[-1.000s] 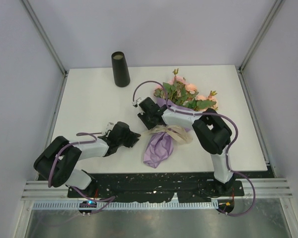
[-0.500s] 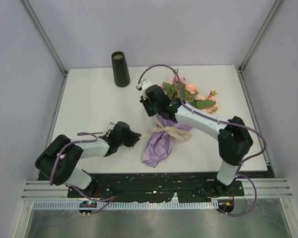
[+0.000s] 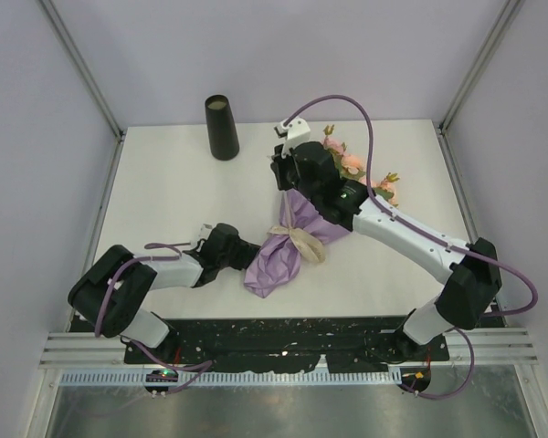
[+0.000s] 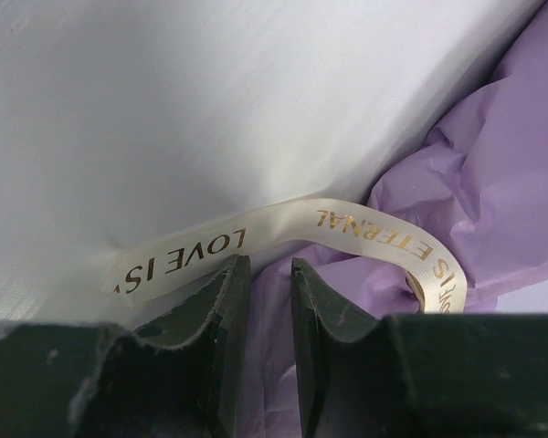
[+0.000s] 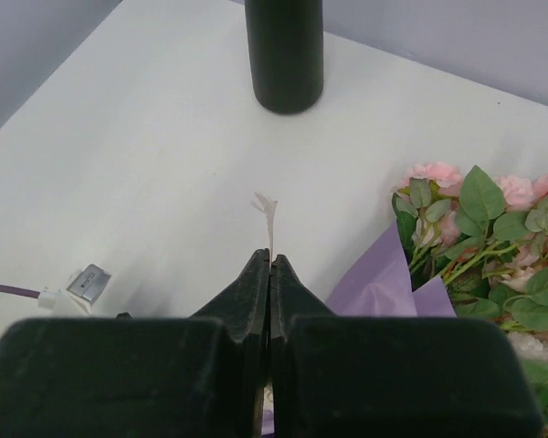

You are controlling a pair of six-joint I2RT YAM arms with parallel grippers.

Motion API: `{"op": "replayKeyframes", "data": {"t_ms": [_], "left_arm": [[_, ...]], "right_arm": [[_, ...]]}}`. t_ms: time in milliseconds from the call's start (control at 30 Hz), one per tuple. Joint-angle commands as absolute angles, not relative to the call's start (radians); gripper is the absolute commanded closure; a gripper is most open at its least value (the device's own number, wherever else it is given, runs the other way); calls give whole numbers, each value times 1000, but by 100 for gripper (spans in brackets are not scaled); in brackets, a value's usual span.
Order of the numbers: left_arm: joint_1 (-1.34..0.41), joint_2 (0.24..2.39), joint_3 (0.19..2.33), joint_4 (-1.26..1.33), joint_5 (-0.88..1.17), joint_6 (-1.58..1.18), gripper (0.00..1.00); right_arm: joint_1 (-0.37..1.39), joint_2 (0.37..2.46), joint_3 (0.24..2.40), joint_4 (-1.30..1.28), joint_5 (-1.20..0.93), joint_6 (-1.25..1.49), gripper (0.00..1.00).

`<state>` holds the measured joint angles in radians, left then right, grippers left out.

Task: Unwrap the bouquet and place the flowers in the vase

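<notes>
The bouquet lies mid-table, its purple paper cone (image 3: 276,263) pointing at me. The flowers (image 3: 351,165), peach-pink roses with green leaves (image 5: 490,230), stay in the wrap at the back right. A cream ribbon bow (image 3: 299,241) ties the cone. My right gripper (image 3: 287,182) is raised above the wrap and shut on a thin cream ribbon end (image 5: 268,212), jaws pressed together (image 5: 270,261). My left gripper (image 3: 247,256) is at the cone's tail, narrow jaws (image 4: 263,276) closed on purple paper, the lettered ribbon (image 4: 283,235) just beyond them. The black vase (image 3: 223,128) stands upright at the back left (image 5: 284,53).
Grey enclosure walls and metal posts (image 3: 80,68) ring the white table (image 3: 164,192). A purple cable (image 3: 347,105) arches over my right arm. A small silver camera with a cable (image 5: 88,281) sits on my left arm, to the left of my right fingers.
My right gripper shut on the ribbon end and drew it up and toward the back. The paper cone swung toward the left gripper, which stayed at the tail.
</notes>
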<state>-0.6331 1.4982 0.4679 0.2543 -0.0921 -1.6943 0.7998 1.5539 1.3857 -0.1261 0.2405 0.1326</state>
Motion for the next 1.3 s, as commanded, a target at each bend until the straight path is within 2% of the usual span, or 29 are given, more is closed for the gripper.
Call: {"op": "replayKeyframes", "data": {"t_ms": [0, 400, 733, 900, 1267], "left_arm": [[-635, 1506, 417, 97, -115, -1648, 70], [-658, 1496, 429, 71, -117, -1641, 70], [-681, 1470, 428, 43, -146, -1644, 70], [-693, 1485, 452, 23, -150, -1649, 71], [-715, 1473, 465, 12, -163, -1663, 71]], "right_arm": [[804, 1441, 1367, -6, 327, 153, 95], [802, 1345, 1371, 144, 449, 173, 95], [804, 1305, 1387, 351, 459, 86, 95], [801, 1322, 1468, 318, 561, 57, 95], [799, 1322, 1516, 353, 592, 5, 95]]}}
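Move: The right hand already grips an end of the cream ribbon high in the air; the bow lies some 24 cm below it, about 6 cm to its right and 2 cm nearer the base. From that hand the flower heads are roughly 17 cm ahead, 18 cm right and 23 cm down, the black vase some 27 cm ahead, 13 cm left and 18 cm down. From the low left hand, the bow is about 6 cm ahead and 10 cm right, level with it; the purple wrap's tail is 4 cm right and 2 cm back. The right hand keeps its shut grip on the ribbon end and draws it steadily upward about 22 cm, away from the bow, drifting some 8 cm to the right as well while the fingers tip up by around 30 degrees and swing clockwise. Low at the wrap's tail, the left hand stays against the purple wrapping with its fingers parted as before and eases back nearly 2 cm without rising. ##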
